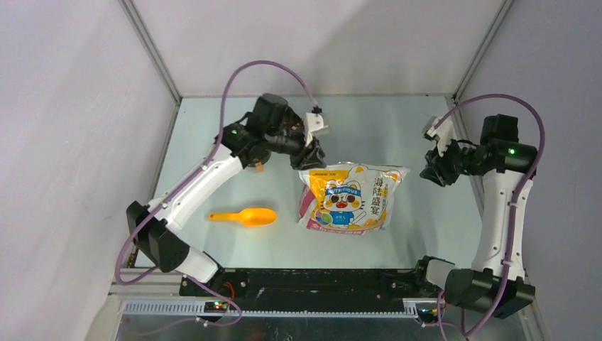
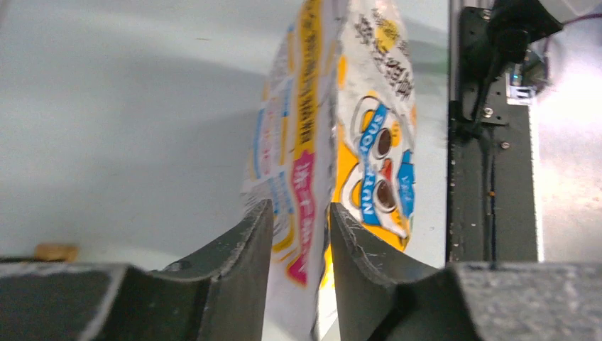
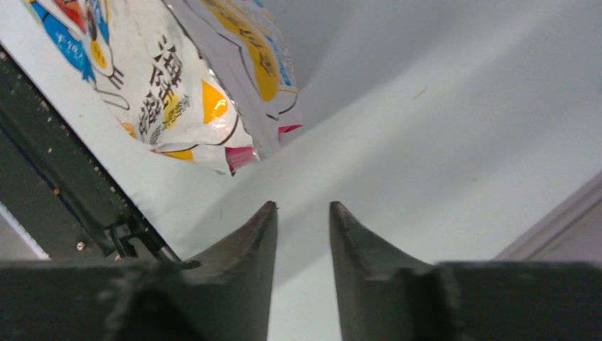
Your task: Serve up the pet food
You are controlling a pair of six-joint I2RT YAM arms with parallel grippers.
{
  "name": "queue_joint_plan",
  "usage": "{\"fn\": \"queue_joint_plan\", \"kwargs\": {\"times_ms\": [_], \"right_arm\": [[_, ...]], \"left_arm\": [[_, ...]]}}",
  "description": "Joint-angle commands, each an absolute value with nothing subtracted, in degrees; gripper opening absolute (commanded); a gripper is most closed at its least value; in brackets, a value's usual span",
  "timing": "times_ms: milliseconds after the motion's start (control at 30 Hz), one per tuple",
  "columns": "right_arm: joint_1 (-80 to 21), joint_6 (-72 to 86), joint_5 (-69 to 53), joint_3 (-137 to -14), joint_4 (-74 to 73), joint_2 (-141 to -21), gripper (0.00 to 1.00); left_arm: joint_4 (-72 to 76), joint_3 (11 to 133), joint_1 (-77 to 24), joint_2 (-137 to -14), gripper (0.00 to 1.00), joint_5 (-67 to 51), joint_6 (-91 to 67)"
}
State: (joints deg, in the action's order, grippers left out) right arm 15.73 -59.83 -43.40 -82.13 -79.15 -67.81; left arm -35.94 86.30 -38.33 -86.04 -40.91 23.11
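Note:
The printed cat bag (image 1: 351, 199) stands upright in the middle of the table, and no heap of pet food shows. One small brown bit beside the left arm is the handle of a black bowl mostly hidden under it. My left gripper (image 1: 312, 155) is at the bag's top left corner. In the left wrist view its jaws (image 2: 301, 206) stand apart, with the bag's edge (image 2: 305, 163) in the gap between them. My right gripper (image 1: 431, 172) hovers just right of the bag's top right corner. It is open and empty (image 3: 303, 204), clear of the bag corner (image 3: 238, 156).
An orange scoop (image 1: 245, 216) lies on the table left of the bag, handle pointing left. The black base rail (image 1: 312, 280) runs along the near edge. Grey walls close in the table at the back and on both sides.

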Motion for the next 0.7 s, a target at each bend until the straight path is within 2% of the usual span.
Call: {"fn": "queue_joint_plan", "kwargs": {"times_ms": [0, 67, 167, 200, 233, 267, 367, 400, 433, 533, 667], "right_arm": [[18.7, -53.8, -42.0, -82.2, -76.2, -63.0, 0.39], [19.9, -48.5, -41.1, -83.4, -75.6, -61.5, 0.44], [20.6, -38.9, -37.6, -86.3, -72.6, -60.5, 0.63], [20.6, -32.3, -35.0, -87.4, -71.2, -60.4, 0.65], [20.6, -28.3, -33.2, -87.7, -67.4, -59.6, 0.82], [20.6, -20.6, -29.3, -87.7, -65.6, -58.2, 0.95], [20.6, -12.2, -25.9, -87.6, -60.2, -54.7, 0.99], [20.5, -9.4, -24.8, -87.1, -58.9, -52.5, 0.99], [20.5, -8.4, -24.1, -86.8, -56.2, -51.3, 1.00], [20.5, -5.4, -20.3, -83.6, -50.0, -45.3, 1.00], [20.4, -4.4, -18.3, -80.9, -47.1, -40.9, 1.00]], "left_arm": [[-43.8, 93.4, -32.8, -80.6, 0.43, -38.9, 27.6], [-47.0, 94.2, -29.0, -78.8, 0.45, -38.0, 29.0], [-48.4, 93.7, -22.0, -74.3, 0.53, -34.0, 26.7], [-48.6, 93.1, -20.9, -72.2, 0.56, -30.5, 24.8], [-48.8, 92.7, -18.8, -70.9, 0.61, -28.3, 24.1], [-48.9, 91.4, -18.1, -68.3, 0.65, -22.6, 23.5], [-49.3, 87.6, -17.0, -62.5, 0.81, -5.6, 22.7], [-49.5, 85.7, -16.9, -59.6, 0.84, -3.4, 22.5], [-49.8, 84.8, -16.7, -58.3, 0.94, 0.3, 21.7], [-49.6, 83.0, -15.9, -52.8, 0.99, 8.3, 15.5], [-50.7, 84.9, -8.2, -49.0, 1.00, 6.2, 2.7]]}}
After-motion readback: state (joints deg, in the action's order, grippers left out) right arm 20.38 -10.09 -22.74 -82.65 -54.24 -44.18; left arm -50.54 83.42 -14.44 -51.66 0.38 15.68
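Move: The left hand, fingers part open, is at the left end of the pet food bag's top seam; the bag's middle lies about 11 cm to its right, 3 cm back and 10 cm below. The near bowl stands some 19 cm left and 15 cm ahead, the far bowl 9 cm left and 23 cm ahead, the scoop 21 cm left and 6 cm back. From the empty right hand, the bag's middle is about 23 cm left and 3 cm back. The left fingers come free of the bag's top left corner and spread wide as the arm sweeps nearly 30 cm left and 10 cm up, bowing forward midway and back again, the wrist swinging some 60 degrees counter-clockwise. Meanwhile the right hand, touching nothing, rises 13 cm and backs off to the right, away from the bag, opening fully and turning about 45 degrees clockwise. ##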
